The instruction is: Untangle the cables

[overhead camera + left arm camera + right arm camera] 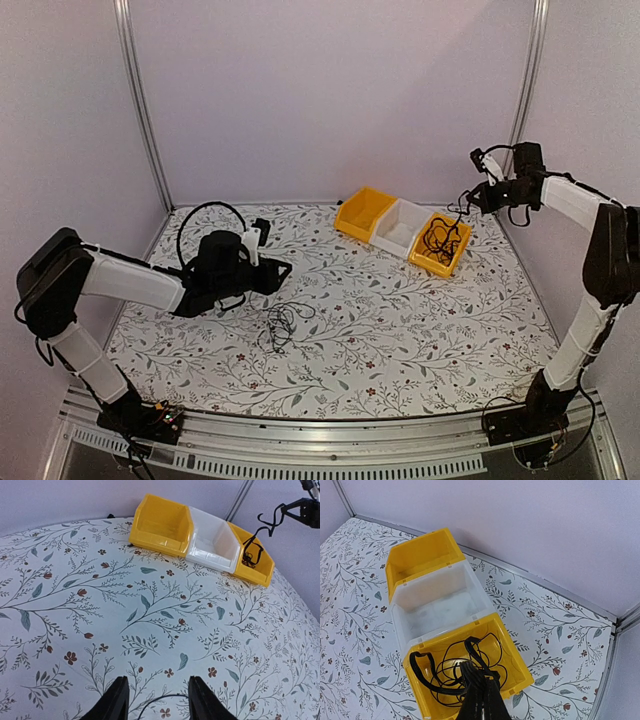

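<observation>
One clump of thin black cables (pixel 283 325) lies on the flowered table, just ahead and to the right of my left gripper (pixel 275 272). The left gripper (pixel 159 700) is open, and a thin cable loop (pixel 165 697) on the cloth shows between its fingers (pixel 118 700), though I can't tell whether they touch it. My right gripper (pixel 482 682) is shut on a bundle of black cables (pixel 472 666), held above the right yellow bin (pixel 520 655). More cable loops (pixel 440 680) trail down into that bin. From above, the right gripper (pixel 468 200) hangs over this bin (pixel 455 255).
Three bins stand in a row at the back right: a yellow one (pixel 363 213), a white one (pixel 400 225), and the yellow one holding cables. The enclosure walls and metal posts (pixel 140 100) ring the table. Thick black arm cabling (pixel 205 215) arcs above the left arm.
</observation>
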Available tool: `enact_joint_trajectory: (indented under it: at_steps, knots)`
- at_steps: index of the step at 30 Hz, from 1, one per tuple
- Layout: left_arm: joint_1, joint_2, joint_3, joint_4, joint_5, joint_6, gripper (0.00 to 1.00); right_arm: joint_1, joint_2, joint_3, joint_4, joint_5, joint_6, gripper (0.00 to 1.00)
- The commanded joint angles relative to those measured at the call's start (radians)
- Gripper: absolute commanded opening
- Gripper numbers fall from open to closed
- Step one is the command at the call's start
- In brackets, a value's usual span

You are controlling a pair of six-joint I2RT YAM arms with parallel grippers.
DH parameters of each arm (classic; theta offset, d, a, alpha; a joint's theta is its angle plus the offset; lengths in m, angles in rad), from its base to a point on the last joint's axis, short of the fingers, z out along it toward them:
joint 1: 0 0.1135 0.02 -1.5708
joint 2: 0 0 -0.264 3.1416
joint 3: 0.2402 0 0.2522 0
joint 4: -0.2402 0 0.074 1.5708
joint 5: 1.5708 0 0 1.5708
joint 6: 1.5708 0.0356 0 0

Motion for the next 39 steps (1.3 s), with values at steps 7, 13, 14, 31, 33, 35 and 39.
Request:
enact_joint_trajectory:
  at_steps: [7, 13, 14, 31, 33, 35, 39]
  knots:
    - [-0.008, 0.016, 0.006, 0.023, 0.012, -0.008, 0.40, 0.015, 0.133, 0.003, -0.102, 0.059, -0.014, 0.00]
    - [-0.007, 0.013, 0.004, 0.017, 0.012, -0.014, 0.40, 0.099, 0.221, 0.053, -0.140, 0.179, -0.031, 0.00]
    - [-0.008, 0.008, 0.003, 0.013, 0.012, -0.016, 0.40, 0.106, 0.231, 0.062, -0.144, 0.197, -0.032, 0.00]
    - [-0.007, -0.176, -0.037, -0.213, -0.037, -0.040, 0.41, 0.116, 0.154, 0.079, -0.192, 0.260, -0.028, 0.39]
    - [-0.007, -0.202, -0.036, -0.278, -0.047, -0.050, 0.41, 0.116, 0.080, 0.044, -0.184, 0.267, -0.035, 0.42]
    - [-0.007, -0.223, -0.036, -0.352, -0.060, -0.068, 0.41, 0.118, 0.000, 0.003, -0.166, 0.259, -0.042, 0.44]
    - [-0.007, -0.239, -0.040, -0.483, -0.103, -0.130, 0.41, 0.132, -0.116, -0.095, -0.107, 0.128, -0.066, 0.45]
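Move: The right hand holds the black cable, its lower loops already in the right-hand yellow bin, whose middle lies about 3 cm ahead of this hand, 6 cm to its left and 17 cm below. The white bin is some 10 cm ahead and 15 cm left of the hand. From the left hand, the cable left on the table lies about 7 cm back, straight below that line and 11 cm lower, and the right-hand yellow bin 19 cm ahead, 38 cm right. The right hand lowers the held cable about 14 cm into the right-hand yellow bin, edging some 3 cm left as the fingers tip down by roughly 20 degrees; at the bottom they open to nearly half and let go, and the hand rises about 10 cm and draws back a little, empty and open. Near the end the left hand, still empty and part open, shifts a few centimetres left and back. ##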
